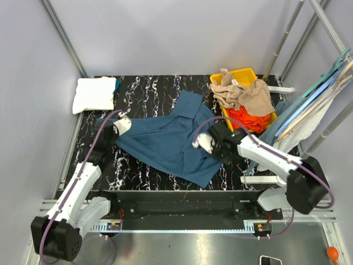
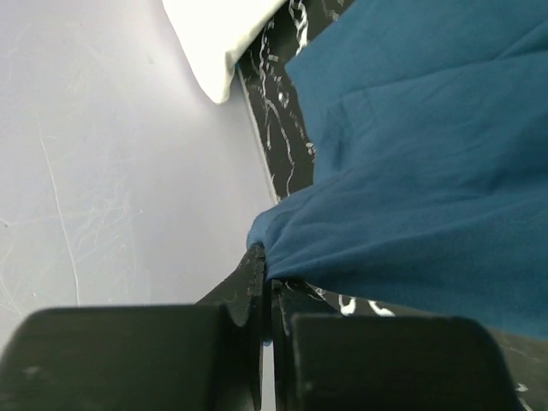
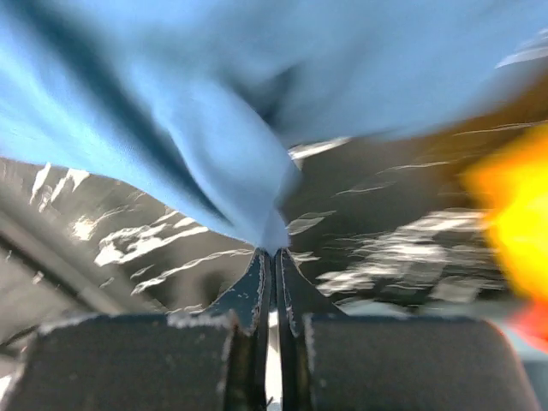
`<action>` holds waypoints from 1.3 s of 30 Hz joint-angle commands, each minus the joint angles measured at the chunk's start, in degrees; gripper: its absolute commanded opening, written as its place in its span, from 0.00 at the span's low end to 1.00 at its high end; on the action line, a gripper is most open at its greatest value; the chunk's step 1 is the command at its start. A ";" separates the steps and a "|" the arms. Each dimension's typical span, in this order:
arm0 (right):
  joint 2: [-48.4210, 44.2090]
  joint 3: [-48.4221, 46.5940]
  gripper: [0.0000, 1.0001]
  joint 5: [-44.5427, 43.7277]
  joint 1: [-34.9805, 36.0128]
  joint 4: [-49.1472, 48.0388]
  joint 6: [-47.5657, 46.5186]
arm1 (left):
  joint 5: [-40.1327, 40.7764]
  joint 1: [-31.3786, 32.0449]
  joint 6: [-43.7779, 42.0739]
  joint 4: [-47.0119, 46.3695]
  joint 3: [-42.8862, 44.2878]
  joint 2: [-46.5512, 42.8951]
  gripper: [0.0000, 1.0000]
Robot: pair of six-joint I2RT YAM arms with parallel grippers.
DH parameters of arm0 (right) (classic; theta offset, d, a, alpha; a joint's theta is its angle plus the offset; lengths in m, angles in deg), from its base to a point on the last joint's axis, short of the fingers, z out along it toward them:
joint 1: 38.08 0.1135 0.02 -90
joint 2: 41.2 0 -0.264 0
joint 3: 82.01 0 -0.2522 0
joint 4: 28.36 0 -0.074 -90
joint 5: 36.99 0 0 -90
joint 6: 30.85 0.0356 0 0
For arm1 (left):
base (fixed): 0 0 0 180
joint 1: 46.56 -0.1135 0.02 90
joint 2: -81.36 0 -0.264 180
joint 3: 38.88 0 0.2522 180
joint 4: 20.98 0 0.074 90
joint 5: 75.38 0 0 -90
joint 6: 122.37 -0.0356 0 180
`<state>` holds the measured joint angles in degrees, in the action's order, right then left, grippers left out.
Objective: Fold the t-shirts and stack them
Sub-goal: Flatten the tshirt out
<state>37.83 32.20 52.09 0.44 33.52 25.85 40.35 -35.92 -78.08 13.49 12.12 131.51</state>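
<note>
A dark teal-blue t-shirt (image 1: 171, 141) lies spread on the black marbled table (image 1: 143, 91). My left gripper (image 1: 117, 128) is shut on the shirt's left edge; in the left wrist view that cloth (image 2: 411, 223) runs out from between the closed fingers (image 2: 248, 282). My right gripper (image 1: 203, 142) is shut on the shirt's right edge, with a peak of blue cloth (image 3: 257, 205) pinched at the fingertips (image 3: 257, 278). A folded white t-shirt (image 1: 95, 94) rests at the far left corner. Tan (image 1: 242, 94) and red-orange (image 1: 251, 118) t-shirts are piled in a yellow bin (image 1: 242, 73).
Pale blue and beige hangers (image 1: 314, 105) lean at the right past the bin. Metal frame posts (image 1: 63, 38) and grey walls close in the table on the left and the back. A black rail (image 1: 176, 201) runs along the near edge.
</note>
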 commanded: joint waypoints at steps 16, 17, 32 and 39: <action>-3.69 -41.50 0.00 -21.65 -7.94 -21.20 -7.47 | -11.25 1.14 22.34 13.92 46.61 5.75 0.00; -4.05 -40.18 0.00 -22.88 -8.11 -23.66 -8.35 | -10.71 1.14 23.03 12.53 46.88 5.57 0.00; -3.60 -72.07 0.00 -22.19 -8.11 -9.54 -4.23 | -10.01 1.41 18.74 9.17 47.41 -5.84 0.00; -3.70 -87.42 0.00 -22.28 -8.11 6.88 -1.07 | -8.42 1.41 17.33 12.60 45.74 -13.58 0.00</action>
<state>33.98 -46.77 30.10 -7.45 28.98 22.18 29.73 -34.59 -58.94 26.21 58.52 120.29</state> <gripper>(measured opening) 0.019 0.016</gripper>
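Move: Both hands already pinch edges of the blue t-shirt. Its middle lies about 27 cm right of the left hand, level with it and some 16 cm below; from the right hand it is roughly 23 cm left, 8 cm ahead and 5 cm down. A white folded stack sits some 18 cm ahead and 4 cm left of the left hand; the yellow basket is about 25 cm ahead and 10 cm right of the right hand, slightly lower. Both hands keep their pinch and hoist the t-shirt, right about 55 cm, left some 32, fingertips tilting up. ##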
